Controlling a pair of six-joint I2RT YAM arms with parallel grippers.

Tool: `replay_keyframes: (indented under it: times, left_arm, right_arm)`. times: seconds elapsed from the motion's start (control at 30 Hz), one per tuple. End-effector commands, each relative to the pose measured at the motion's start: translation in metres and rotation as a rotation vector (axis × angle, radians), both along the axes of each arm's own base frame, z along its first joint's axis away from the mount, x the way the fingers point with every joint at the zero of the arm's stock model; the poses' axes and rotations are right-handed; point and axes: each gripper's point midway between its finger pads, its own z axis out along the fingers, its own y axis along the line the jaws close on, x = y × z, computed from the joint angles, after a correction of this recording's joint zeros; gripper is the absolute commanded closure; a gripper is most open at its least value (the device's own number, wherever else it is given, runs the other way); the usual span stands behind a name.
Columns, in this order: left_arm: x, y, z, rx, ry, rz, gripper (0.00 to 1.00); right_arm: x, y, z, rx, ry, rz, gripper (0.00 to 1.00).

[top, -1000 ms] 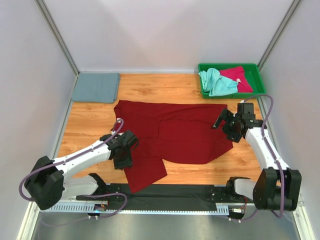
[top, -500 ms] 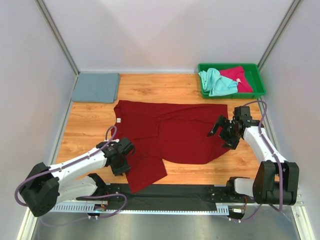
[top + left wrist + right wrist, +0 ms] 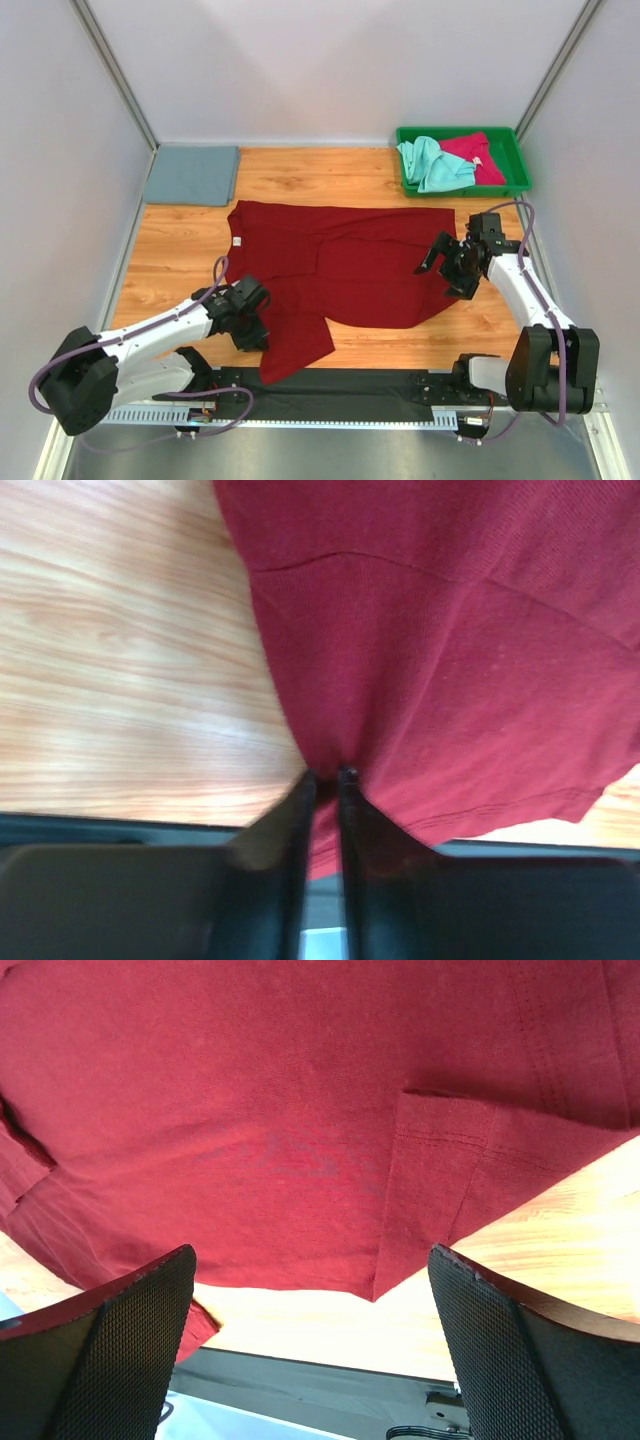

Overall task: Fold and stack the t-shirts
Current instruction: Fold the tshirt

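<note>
The dark red t-shirt lies spread across the middle of the wooden table, one part hanging toward the front edge. My left gripper is shut on its left edge, cloth pinched between the fingers in the left wrist view. My right gripper is open and empty, hovering over the shirt's right edge. The slate grey-blue t-shirt lies folded at the back left. The mint green t-shirt and the pinkish-red t-shirt lie crumpled in the tray.
A green plastic tray stands at the back right corner. White walls close in the table on three sides. A black strip runs along the front edge between the arm bases.
My left gripper has moved down toward the front edge along the shirt's left side and closed on the cloth. My right gripper has moved slightly toward the front edge over the shirt's right edge and stays open.
</note>
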Motion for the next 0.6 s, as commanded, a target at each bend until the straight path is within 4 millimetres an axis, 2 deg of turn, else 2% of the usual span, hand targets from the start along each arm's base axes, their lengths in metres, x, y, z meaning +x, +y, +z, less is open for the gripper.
replay_keyframes:
  times: [0.0,0.1,0.2,0.23,0.27,0.43,0.57]
  left_arm:
    - [-0.012,0.024,-0.031,0.095,0.025,0.054,0.83]
    - [-0.010,0.025,-0.026,0.091,0.003,0.056,0.99]
    - [-0.002,0.025,-0.012,0.091,-0.037,0.053,1.00]
    - [-0.001,0.026,-0.004,0.099,-0.039,0.051,1.00]
    - [0.001,0.025,0.002,0.095,-0.054,0.050,1.00]
    - [0.010,0.029,0.032,0.128,-0.099,-0.012,1.00]
    - [0.014,0.029,0.043,0.151,-0.116,-0.092,1.00]
  right_arm:
    - [0.006,-0.001,0.009,-0.005,-0.036,0.009,0.00]
    - [0.001,-0.006,-0.001,-0.029,0.011,-0.034,0.05]
    - [-0.009,-0.011,-0.013,-0.047,0.049,-0.099,0.14]
    - [-0.011,-0.013,-0.014,-0.053,0.052,-0.132,0.28]
    - [-0.013,-0.013,-0.018,-0.054,0.055,-0.147,0.33]
    - [-0.016,-0.017,-0.023,-0.074,0.072,-0.201,0.47]
    - [-0.014,-0.028,-0.031,-0.135,0.099,-0.230,0.47]
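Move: The left hand is already down at the outer edge of the near-left sleeve, which lies practically at its fingertips. The cuff's middle is about 5 cm back and 7 cm to the right, and the table's front edge some 5 cm straight back. For the right hand, the shirt's near-right edge lies roughly 5 cm back, level sideways and about 7 cm below. The hem tip is 10 cm back and 5 cm left, at the same depth. The left fingers shut on the sleeve's outer edge, pinching it as the hand creeps barely 1 cm right, then raise it about 3 cm while swinging back some 2–3 cm left, with the fingers still pointing down. Meanwhile the wide-open right hand sinks about 3 cm and draws back some 2 cm with a small shift right, towards the shirt's near-right edge, turning about 10 degrees clockwise and closing to roughly half open without gripping. ##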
